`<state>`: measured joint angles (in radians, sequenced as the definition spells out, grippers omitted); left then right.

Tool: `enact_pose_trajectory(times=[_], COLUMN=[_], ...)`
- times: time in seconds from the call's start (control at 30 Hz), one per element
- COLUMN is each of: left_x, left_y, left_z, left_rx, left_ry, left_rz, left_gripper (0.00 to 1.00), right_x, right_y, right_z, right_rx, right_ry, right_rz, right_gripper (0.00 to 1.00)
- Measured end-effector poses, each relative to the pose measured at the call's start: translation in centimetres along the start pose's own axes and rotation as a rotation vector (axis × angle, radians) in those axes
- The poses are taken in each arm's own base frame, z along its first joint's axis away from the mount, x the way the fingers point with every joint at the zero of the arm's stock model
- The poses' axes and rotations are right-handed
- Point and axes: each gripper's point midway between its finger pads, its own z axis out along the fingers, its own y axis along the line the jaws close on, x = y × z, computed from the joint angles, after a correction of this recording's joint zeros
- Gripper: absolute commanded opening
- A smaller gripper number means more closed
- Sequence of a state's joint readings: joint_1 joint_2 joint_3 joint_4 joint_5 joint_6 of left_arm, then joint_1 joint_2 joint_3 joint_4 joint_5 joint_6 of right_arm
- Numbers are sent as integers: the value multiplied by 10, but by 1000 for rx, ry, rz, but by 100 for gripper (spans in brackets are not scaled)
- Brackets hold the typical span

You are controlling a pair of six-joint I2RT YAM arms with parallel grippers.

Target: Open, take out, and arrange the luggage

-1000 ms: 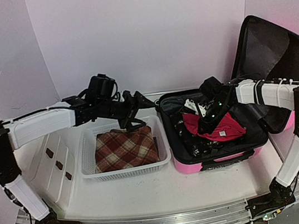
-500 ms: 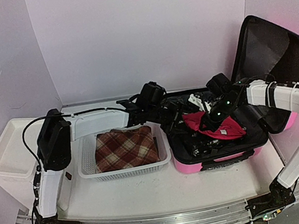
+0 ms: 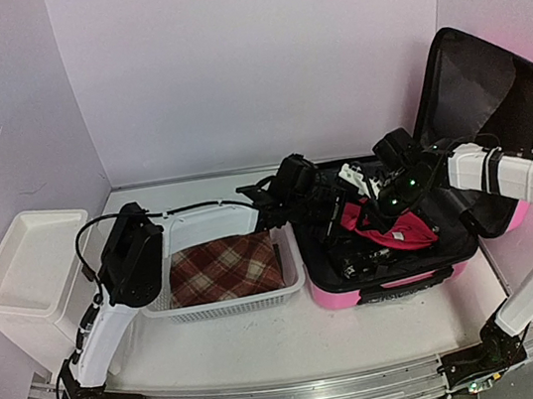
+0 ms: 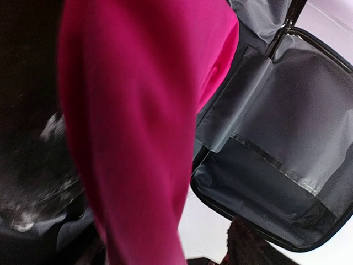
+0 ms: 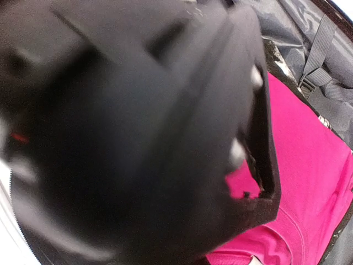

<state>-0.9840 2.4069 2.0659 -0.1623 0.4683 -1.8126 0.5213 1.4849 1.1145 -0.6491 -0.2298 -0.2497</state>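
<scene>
The luggage, a pink hard-shell suitcase, lies open on the right, its black-lined lid propped up at its right side. A pink-red garment lies on dark clothes inside. My right gripper is shut, and a bunched edge of that garment rises up to it. My left gripper reaches across the basket into the case, close beside the right one. In the left wrist view the garment hangs as a pink band before the grey lining, and the fingertips show dark at the bottom edge. A blurred black body hides most of the right wrist view, above the garment.
A white mesh basket holding a folded plaid cloth stands just left of the suitcase, under my left forearm. A white drawer unit stands at the far left. White walls close in the back and both sides.
My left arm has swung right, from above the basket into the suitcase. The right gripper has risen slightly, and the pink garment has bunched up under it.
</scene>
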Motion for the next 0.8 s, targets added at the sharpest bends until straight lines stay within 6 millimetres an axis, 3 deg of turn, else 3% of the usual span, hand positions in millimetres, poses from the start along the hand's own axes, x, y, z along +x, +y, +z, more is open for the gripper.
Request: enact_pose_trajectory(times=[0.1,0.3,0.33,0.37,0.4,0.47,0.53,0.57,0.67,0.8], left_x=[-3,-11,-12,-13,-14,-15,-18,-20,-23,-18], left_y=[1,3,2,1,1,-1,2,6,16,16], left_z=[9,14,14,14,14,14,13,12,4,-19], left_rx=[7,18,22,24,26,30,22,13,-21,-75], left_ry=[2,-35,-42,-50,-55,-64,-84,-96,-122,-164], left_rz=[-6,21,41,64,91,146,212,246,345,463], left_gripper=[53,13,5,1,0,0,0,0,0,0], right_x=[0,-3,-3,-3,-2,-2,-2,-1,1,1], right_y=[1,4,4,4,4,4,3,3,1,-5], right_z=[-1,-6,-7,-8,-9,-11,-19,-24,-46,-83], right_rx=[-2,-11,-11,-10,-8,0,15,23,71,157], right_ry=[-7,-24,-26,-28,-29,-31,-36,-38,-54,-99], right_rz=[-1,3,6,8,13,36,65,83,132,173], right_gripper=[0,0,1,11,24,32,49,53,61,61])
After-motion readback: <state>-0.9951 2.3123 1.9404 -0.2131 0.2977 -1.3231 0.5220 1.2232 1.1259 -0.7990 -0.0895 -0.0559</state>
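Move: The left hand, fingers open, goes for the pink shirt's raised edge, about 3 cm to its right and level with it; that edge lies some 3 cm left of the right hand, which still holds the shirt. From the left hand, the plaid cloth in the basket is roughly 26 cm left, 6 cm back and 10 below; a black bundle is about 5 cm right, 8 cm back and 9 below. Left hand pinches the raised edge, then shifts left; right hand lets go, rising about 7 cm and rightward. ##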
